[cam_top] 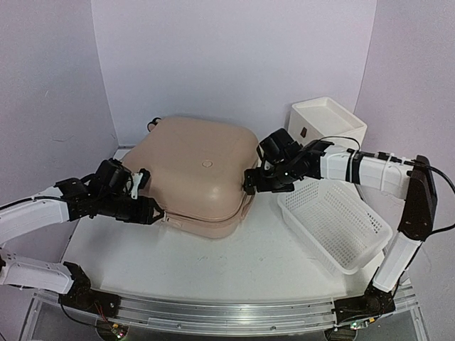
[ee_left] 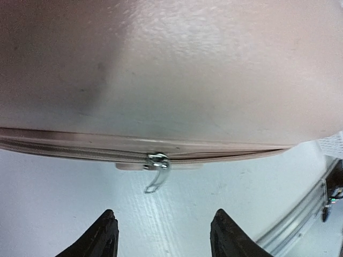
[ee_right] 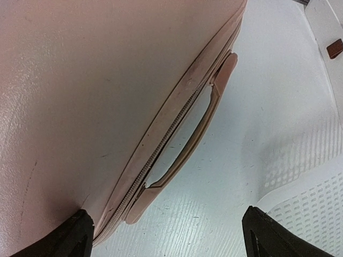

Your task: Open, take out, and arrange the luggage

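The luggage [cam_top: 202, 170], a pale-pink hard-shell suitcase, lies flat and zipped shut in the middle of the table. At its front left edge my left gripper [cam_top: 158, 213] is open with nothing between its fingers. In the left wrist view a silver zipper pull [ee_left: 156, 172] hangs from the zipper seam of the luggage [ee_left: 171, 75], just beyond that gripper [ee_left: 163, 235]. My right gripper [cam_top: 250, 182] is at the suitcase's right side. In the right wrist view it [ee_right: 169, 235] stands wide open below the pink side handle [ee_right: 188, 143], holding nothing.
A white perforated basket [cam_top: 334, 220] lies right of the suitcase, close to the right gripper. A white drawer unit [cam_top: 325, 119] stands behind it at the back right. Purple walls enclose the table. A metal rail [cam_top: 227, 312] runs along the near edge.
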Available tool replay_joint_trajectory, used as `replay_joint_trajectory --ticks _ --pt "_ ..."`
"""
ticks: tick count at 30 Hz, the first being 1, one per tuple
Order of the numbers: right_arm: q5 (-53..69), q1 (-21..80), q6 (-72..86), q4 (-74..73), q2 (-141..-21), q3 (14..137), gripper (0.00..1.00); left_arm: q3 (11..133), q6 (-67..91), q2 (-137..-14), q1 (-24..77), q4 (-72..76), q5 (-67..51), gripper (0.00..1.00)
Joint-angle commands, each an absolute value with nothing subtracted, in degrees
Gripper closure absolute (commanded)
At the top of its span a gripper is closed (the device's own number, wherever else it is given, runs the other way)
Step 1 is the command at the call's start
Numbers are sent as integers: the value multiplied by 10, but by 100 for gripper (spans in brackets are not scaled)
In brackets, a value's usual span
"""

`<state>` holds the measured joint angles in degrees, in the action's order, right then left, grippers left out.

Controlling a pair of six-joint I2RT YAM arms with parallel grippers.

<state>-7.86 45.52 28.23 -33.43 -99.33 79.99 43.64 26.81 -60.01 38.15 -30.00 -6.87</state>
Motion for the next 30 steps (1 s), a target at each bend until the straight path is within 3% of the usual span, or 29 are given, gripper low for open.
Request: replay_joint_trajectory --ticks 1,7,13,30 --pt "-36 459 280 -310 -959 817 2 459 265 -631 409 -291 79 44" --pt "-39 460 282 -309 -937 801 2 460 260 -656 453 -270 119 47" --pt "-38 459 281 -305 -929 799 2 464 260 -682 496 -266 166 42" --pt "-39 459 273 -303 -915 792 2 530 258 -822 567 -296 315 61"
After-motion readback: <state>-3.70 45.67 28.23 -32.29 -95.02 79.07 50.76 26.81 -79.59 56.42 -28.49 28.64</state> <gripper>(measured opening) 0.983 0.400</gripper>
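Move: The left hand is beside the suitcase's near edge. The zipper pull hangs about 4 cm ahead of it, 4 cm to its right and 5 cm below. The suitcase's middle is roughly 15 cm ahead and 9 cm right of that hand, and the carry handle about 4 cm ahead and 25 cm right. From the right hand, the zipper pull lies some 28 cm left, 7 cm back and 5 cm lower. With no grip on it yet, the left fingers come around the zipper pull: the hand sinks about 4 cm, then slides right and forward in under the suitcase's rim. Its wrist turns some 30 degrees, swinging the fingers from slanting right to pointing more ahead, while they narrow partway. The right hand, still wide open, rises 3 cm beside the suitcase's right side. ##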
